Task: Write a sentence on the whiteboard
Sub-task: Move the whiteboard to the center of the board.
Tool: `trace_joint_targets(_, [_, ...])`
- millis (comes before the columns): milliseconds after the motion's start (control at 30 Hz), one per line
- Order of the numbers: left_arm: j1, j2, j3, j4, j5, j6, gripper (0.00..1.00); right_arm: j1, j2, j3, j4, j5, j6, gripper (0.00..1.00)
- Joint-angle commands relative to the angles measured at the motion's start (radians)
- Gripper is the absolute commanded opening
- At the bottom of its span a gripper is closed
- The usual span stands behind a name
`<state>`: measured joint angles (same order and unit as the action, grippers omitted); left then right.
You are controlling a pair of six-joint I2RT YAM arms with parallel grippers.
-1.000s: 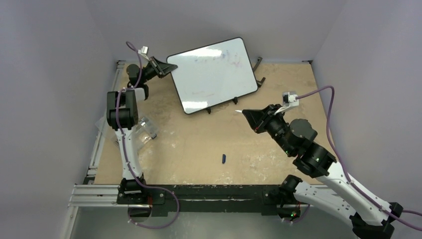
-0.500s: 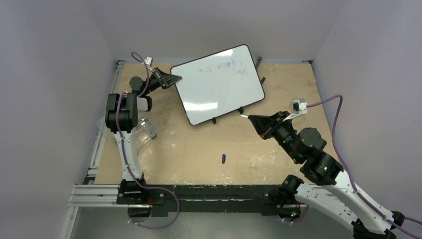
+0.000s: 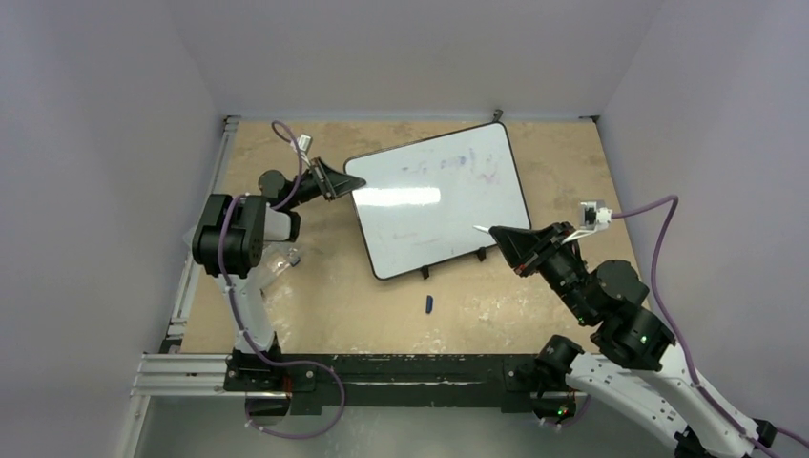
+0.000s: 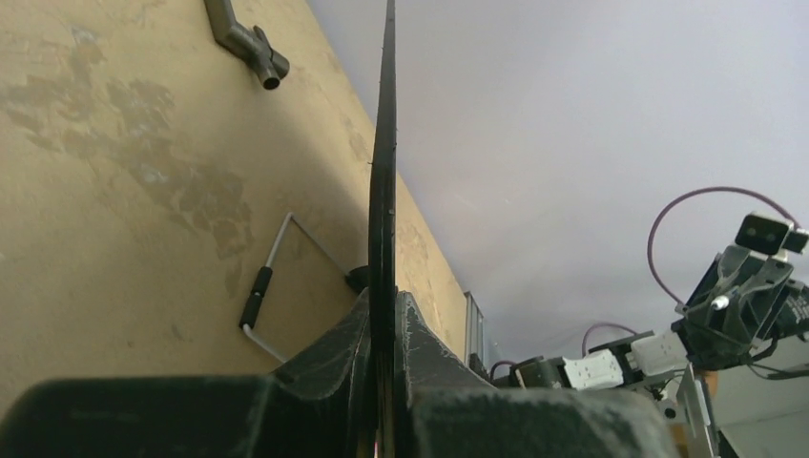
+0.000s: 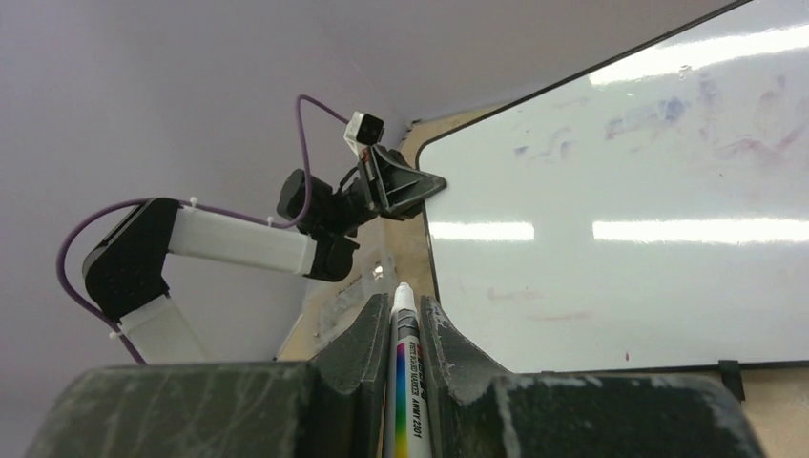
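Note:
The whiteboard (image 3: 439, 205) stands tilted on the table, its face showing only faint smudged blue and purple marks near the top. The sentence does not show on it. My left gripper (image 3: 342, 181) is shut on the board's left edge. In the left wrist view the board (image 4: 383, 143) is edge-on between the closed fingers (image 4: 348, 348). My right gripper (image 3: 501, 235) is shut on a white marker (image 5: 405, 367) with a rainbow stripe. Its tip (image 3: 477, 228) points at the board's lower right part, well clear of the surface. The board fills most of the right half of the right wrist view (image 5: 620, 191).
A small blue cap (image 3: 428, 304) lies on the table in front of the board. A clear plastic holder (image 3: 277, 258) sits by the left arm. The board's stand feet (image 3: 425, 273) rest on the table; a wire stand (image 4: 272, 277) shows behind it.
The left gripper has dragged the whiteboard nearer and to the right, turning it. The right gripper with the marker has drawn back to the right and nearer.

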<state>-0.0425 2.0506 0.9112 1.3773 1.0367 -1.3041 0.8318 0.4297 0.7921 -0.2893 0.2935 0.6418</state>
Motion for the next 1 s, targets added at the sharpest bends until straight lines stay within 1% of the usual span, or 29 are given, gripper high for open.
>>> trace_joint_targets(0, [-0.016,-0.103,-0.125,0.048,0.056,0.066,0.0,0.001,-0.022,-0.01,-0.006,-0.004,0.019,0.0])
trace_joint_targets(167, [-0.018,-0.164,-0.221,0.048,0.042,0.108,0.0,0.0,-0.028,-0.019,-0.007,-0.018,0.03,0.0])
trace_joint_targets(200, [-0.017,-0.17,-0.237,0.048,0.037,0.114,0.02,0.001,-0.029,-0.019,-0.011,-0.021,0.03,0.0])
trace_joint_targets(333, [-0.017,-0.182,-0.263,0.048,0.015,0.128,0.24,0.001,-0.036,-0.015,-0.027,-0.019,0.031,0.0])
trace_joint_targets(400, [-0.016,-0.193,-0.273,0.047,0.003,0.136,0.29,0.001,-0.043,-0.012,-0.041,-0.015,0.032,0.0])
trace_joint_targets(433, [-0.013,-0.205,-0.285,0.048,-0.015,0.143,0.36,0.0,-0.048,-0.011,-0.047,-0.012,0.032,0.0])
trace_joint_targets(467, [-0.005,-0.218,-0.299,0.047,-0.039,0.15,0.55,0.0,-0.053,-0.01,-0.053,-0.007,0.033,0.0])
trace_joint_targets(533, [0.012,-0.242,-0.314,0.048,-0.065,0.148,0.69,0.0,-0.063,-0.007,-0.067,0.001,0.033,0.0])
trace_joint_targets(567, [0.017,-0.254,-0.312,0.048,-0.065,0.146,0.74,0.0,-0.068,-0.004,-0.073,0.006,0.034,0.0])
trace_joint_targets(633, [0.033,-0.283,-0.311,0.046,-0.062,0.143,0.92,0.0,-0.076,-0.001,-0.087,0.016,0.031,0.0])
trace_joint_targets(667, [0.042,-0.296,-0.309,0.043,-0.057,0.143,0.99,0.0,-0.078,0.003,-0.092,0.021,0.03,0.0])
trace_joint_targets(767, [0.105,-0.321,-0.324,0.047,-0.09,0.124,1.0,0.001,-0.083,0.012,-0.11,0.03,0.026,0.0])
trace_joint_targets(967, [0.169,-0.359,-0.314,0.046,-0.142,0.096,1.0,0.0,-0.076,0.041,-0.124,0.035,0.013,0.0])
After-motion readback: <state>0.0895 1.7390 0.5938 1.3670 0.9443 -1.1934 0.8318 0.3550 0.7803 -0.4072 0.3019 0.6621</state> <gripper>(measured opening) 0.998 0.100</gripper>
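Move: The left gripper already pinches the whiteboard's left edge near its upper corner; the board's middle lies about 19 cm to its right, 5 cm back and a little lower. The dark pen cap is on the table some 26 cm back and 15 cm right, and the clear plastic bag about 18 cm back and 16 cm left, both roughly 15 cm below. From the right hand, still holding the marker, the board's middle is some 18 cm ahead, 5 cm left and 21 cm down. Draw the left gripper, still pinching the whiteboard's left edge, back towards the robot by about 6 cm, easing slightly down and slowing to a stop. Open the fingers wide to let go of the edge, then back off about 6 cm to the left while rising and turning counter-clockwise some 15 degrees. Keep the marker gripped in the right hand as it sinks about 2 cm. ##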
